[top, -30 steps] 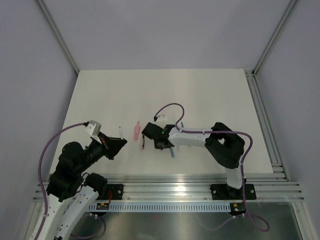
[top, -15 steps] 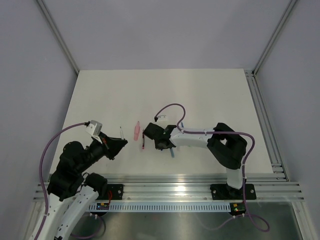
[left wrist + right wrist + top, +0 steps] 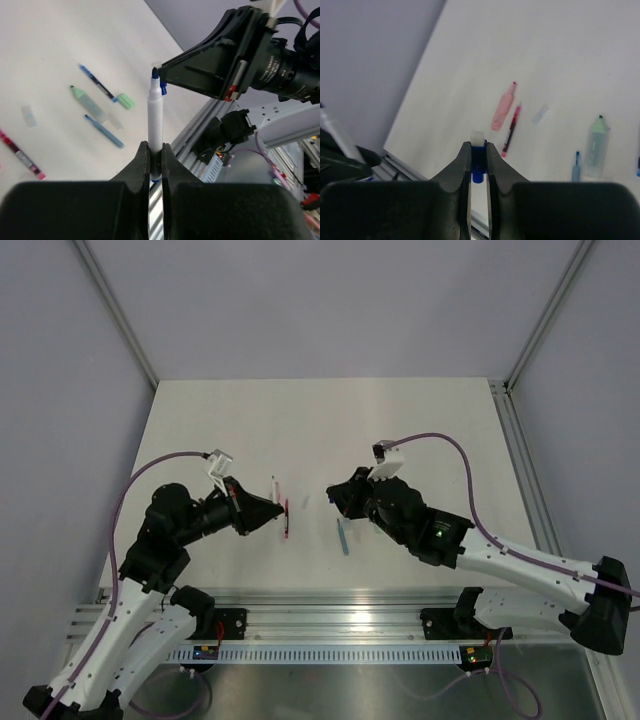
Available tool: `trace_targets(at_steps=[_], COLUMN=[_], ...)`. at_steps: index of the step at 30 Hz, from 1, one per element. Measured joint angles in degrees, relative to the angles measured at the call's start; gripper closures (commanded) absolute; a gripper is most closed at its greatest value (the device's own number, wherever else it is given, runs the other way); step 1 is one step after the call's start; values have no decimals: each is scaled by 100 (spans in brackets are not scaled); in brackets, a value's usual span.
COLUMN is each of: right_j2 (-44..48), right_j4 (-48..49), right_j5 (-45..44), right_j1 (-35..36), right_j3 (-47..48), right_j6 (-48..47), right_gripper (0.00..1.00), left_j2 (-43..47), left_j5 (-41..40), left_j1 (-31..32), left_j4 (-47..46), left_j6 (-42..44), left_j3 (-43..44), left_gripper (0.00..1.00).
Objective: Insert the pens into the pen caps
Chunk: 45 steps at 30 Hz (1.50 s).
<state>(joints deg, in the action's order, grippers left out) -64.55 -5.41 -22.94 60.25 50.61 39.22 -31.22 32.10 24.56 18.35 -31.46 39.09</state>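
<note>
My left gripper (image 3: 155, 146) is shut on a white pen (image 3: 155, 120) whose dark blue tip (image 3: 155, 74) points up and to the back. The right gripper (image 3: 478, 145) is shut on a short blue and whitish pen cap (image 3: 478, 142). Seen from above, the left gripper (image 3: 272, 512) and the right gripper (image 3: 335, 496) face each other above the table, a small gap apart. In the left wrist view the pen tip sits just beside the cap. A red pen (image 3: 511, 128), a pink highlighter (image 3: 502, 107) and a teal pen (image 3: 343, 537) lie on the table.
Loose on the white table (image 3: 430, 430) lie a dark blue pen (image 3: 97, 85), a green cap (image 3: 125, 101), a grey-green highlighter (image 3: 596, 145) and a small whitish cap (image 3: 540, 114). The aluminium rail (image 3: 340, 605) runs along the near edge.
The right gripper closed on the cap and lifted off the table. The left gripper moved right and up with its pen until the two face each other.
</note>
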Motion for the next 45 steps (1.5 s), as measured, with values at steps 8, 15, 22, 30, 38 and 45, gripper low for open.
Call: trace_targets(at_steps=[8,15,22,30,38,45], right_j2=[793,529,26,-343,-485,-487], right_j4=[1342,2122,2946,3180,3189,3204], right_j5=[17,258,734,1207,1346,1353], right_j1=[2,2,2,13,28,35], right_j3=[-234,-13,470,782,787,776], right_j6=[-308,-544,-702,-713,-704,-640], right_gripper=[100,100,100,100,100,100], left_j2=[-935,-894,-870,-861,-833,-787], left_j5=[901,1279,1471,1565,1576,1576], left_j1=[0,0,0,0,0,0], left_j4=[-1541,-2033,-2114,-2186,-2190,-2192], left_j6=[-577,-612,-612,-612,-612,-612], left_j3=[101,11,-24,-24,-24,-24], left_gripper=[100,100,100,100,100,100])
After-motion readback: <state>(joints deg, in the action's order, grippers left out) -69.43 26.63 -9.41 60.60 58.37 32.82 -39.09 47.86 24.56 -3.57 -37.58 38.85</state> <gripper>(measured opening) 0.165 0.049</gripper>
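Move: The left hand already holds the white pen, tip up, its middle some 11 cm left of the right hand, 4 cm nearer the base and 7 cm higher. The blue cap, in the right fingers, is 6 cm ahead of the left hand, 11 cm right, 3 cm lower. On the table, the red pen lies about 14 cm ahead, 2 cm left and 26 cm below the left hand; the blue pen lies 1 cm ahead, 1 cm right and 23 cm below the right hand. Right hand lifts the cap some 17 cm and leftward over the pen, left hand rising rightward beneath. ##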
